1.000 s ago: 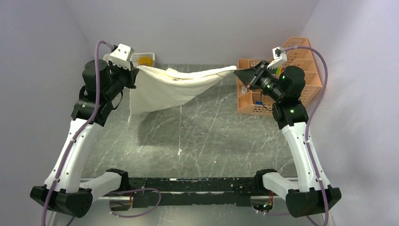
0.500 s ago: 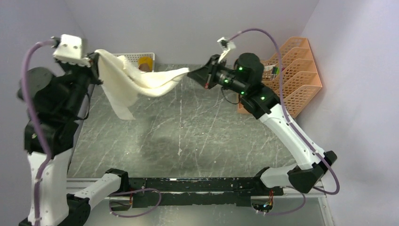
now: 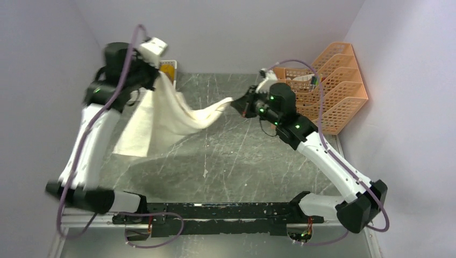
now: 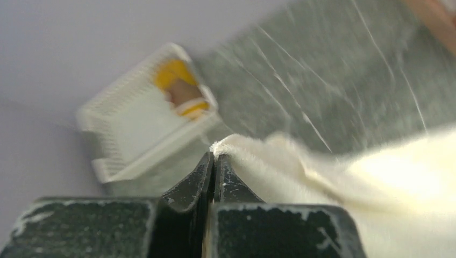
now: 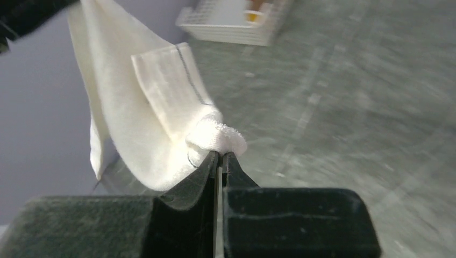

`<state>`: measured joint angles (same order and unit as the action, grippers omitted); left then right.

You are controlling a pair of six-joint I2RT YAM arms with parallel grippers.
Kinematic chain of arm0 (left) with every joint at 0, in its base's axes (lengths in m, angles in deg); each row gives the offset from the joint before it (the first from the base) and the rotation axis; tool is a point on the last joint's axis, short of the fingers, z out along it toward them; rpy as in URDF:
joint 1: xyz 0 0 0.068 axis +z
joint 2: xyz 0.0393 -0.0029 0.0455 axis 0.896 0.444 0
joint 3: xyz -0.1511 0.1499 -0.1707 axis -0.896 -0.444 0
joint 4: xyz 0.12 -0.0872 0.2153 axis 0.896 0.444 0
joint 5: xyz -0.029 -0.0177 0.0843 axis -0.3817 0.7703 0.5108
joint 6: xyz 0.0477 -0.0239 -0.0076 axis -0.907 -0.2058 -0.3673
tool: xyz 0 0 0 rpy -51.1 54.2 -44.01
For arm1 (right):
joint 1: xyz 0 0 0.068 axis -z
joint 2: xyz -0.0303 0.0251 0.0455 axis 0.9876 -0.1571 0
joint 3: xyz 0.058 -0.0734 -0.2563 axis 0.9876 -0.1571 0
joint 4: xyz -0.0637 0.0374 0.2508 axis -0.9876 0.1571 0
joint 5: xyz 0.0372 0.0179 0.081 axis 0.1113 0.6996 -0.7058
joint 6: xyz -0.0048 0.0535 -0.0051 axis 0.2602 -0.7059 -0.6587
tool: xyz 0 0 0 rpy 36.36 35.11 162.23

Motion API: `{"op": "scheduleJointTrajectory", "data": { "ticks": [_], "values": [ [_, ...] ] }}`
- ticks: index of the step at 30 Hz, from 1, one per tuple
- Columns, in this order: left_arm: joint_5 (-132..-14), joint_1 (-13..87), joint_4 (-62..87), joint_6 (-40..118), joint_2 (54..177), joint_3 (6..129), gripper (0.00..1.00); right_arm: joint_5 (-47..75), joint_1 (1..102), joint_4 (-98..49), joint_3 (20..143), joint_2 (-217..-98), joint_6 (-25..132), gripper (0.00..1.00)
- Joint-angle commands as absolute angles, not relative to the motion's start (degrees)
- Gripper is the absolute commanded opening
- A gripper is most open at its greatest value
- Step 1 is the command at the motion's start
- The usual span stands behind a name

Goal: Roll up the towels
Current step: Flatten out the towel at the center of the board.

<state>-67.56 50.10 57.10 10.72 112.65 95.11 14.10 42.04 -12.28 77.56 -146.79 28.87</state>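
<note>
A cream towel [image 3: 168, 114] hangs in the air over the left half of the table, held at two corners. My left gripper [image 3: 159, 75] is shut on its upper left corner [image 4: 223, 146], high near the back wall. My right gripper [image 3: 235, 104] is shut on the opposite corner [image 5: 218, 138], lower and near the table's middle. The cloth [image 5: 145, 107] droops between them, its loose end hanging down to the left. A mustard-yellow towel [image 3: 168, 69] lies in the white lattice basket [image 4: 134, 140] at the back left.
An orange lattice rack [image 3: 328, 88] stands at the back right against the wall. The dark marbled table [image 3: 242, 156] runs forward to the black rail at the arms' bases. Grey walls close in the left, back and right sides.
Both arms swung the towel around: the left gripper dropped and moved right toward the basket, the right gripper came down toward the table's middle. The cloth now hangs lower, spreading to the left.
</note>
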Motion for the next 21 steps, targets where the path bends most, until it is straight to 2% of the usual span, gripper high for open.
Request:
{"op": "scheduleJointTrajectory", "data": {
  "ticks": [1,2,4,7,9,10,12,13,14,17,19,21],
  "values": [
    [-88.63,50.74,57.68,5.28,128.38,89.67,0.07,13.63,54.52,-13.26,66.37,-142.10,22.80,0.00],
    [-89.50,50.86,57.18,4.99,133.01,90.03,0.07,11.91,57.90,-13.55,63.27,-141.66,21.58,0.00],
    [-85.41,51.28,57.53,6.76,143.29,94.88,0.14,8.78,62.56,-14.34,58.02,-141.51,20.20,0.00],
    [-83.95,54.06,62.31,10.09,152.90,109.50,0.36,7.72,64.80,-13.75,55.63,-141.53,20.62,0.00],
    [-84.24,56.20,62.33,12.21,153.49,114.82,0.48,8.60,64.88,-13.40,55.27,-140.89,21.21,0.00],
    [-84.23,56.59,61.25,12.92,152.20,115.40,0.62,9.19,64.93,-13.39,55.01,-140.90,21.35,0.00],
    [-84.04,56.78,59.65,13.19,147.72,113.88,0.75,9.75,64.96,-13.05,54.10,-141.80,21.49,0.00],
    [-84.22,56.79,59.01,13.34,145.21,111.99,0.86,9.69,64.96,-12.71,53.49,-142.66,21.66,0.00],
    [-84.61,56.79,58.72,13.35,142.60,109.61,0.90,9.29,64.99,-12.31,52.91,-143.70,22.04,0.00],
    [-82.27,56.85,58.57,14.00,135.00,99.74,0.91,9.75,64.96,-10.51,51.75,-146.05,24.59,0.39],
    [-81.55,57.23,58.36,16.16,130.34,92.28,0.91,12.69,64.96,-10.04,51.93,-145.34,25.65,0.54],
    [-81.30,57.48,58.76,20.64,128.34,84.99,0.90,17.51,64.91,-9.72,53.49,-143.82,27.11,0.64]
  ]
}}
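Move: Both my hands already hold the cream towel in the air between them. The middle of the board, where it is going, lies about 18 cm to my left hand's right, level with it fore and aft, some 41 cm below. The white basket is roughly 21 cm ahead and 9 cm left of that hand, the rolled yellow towel in it 21 cm ahead and 1 cm right. From my right hand the board's middle is about 5 cm ahead, 5 cm left and 33 cm down; the orange rack stands some 20 cm ahead and 39 cm right. I whip my left hand down about 28 cm and 15 cm forward, tipping its fingers some 40 degrees down and opening them wide to let go, then lift it and draw back. Meanwhile my right hand pulls its end rightward and down towards the board, turning clockwise, pauses, then opens and sinks a little more. ##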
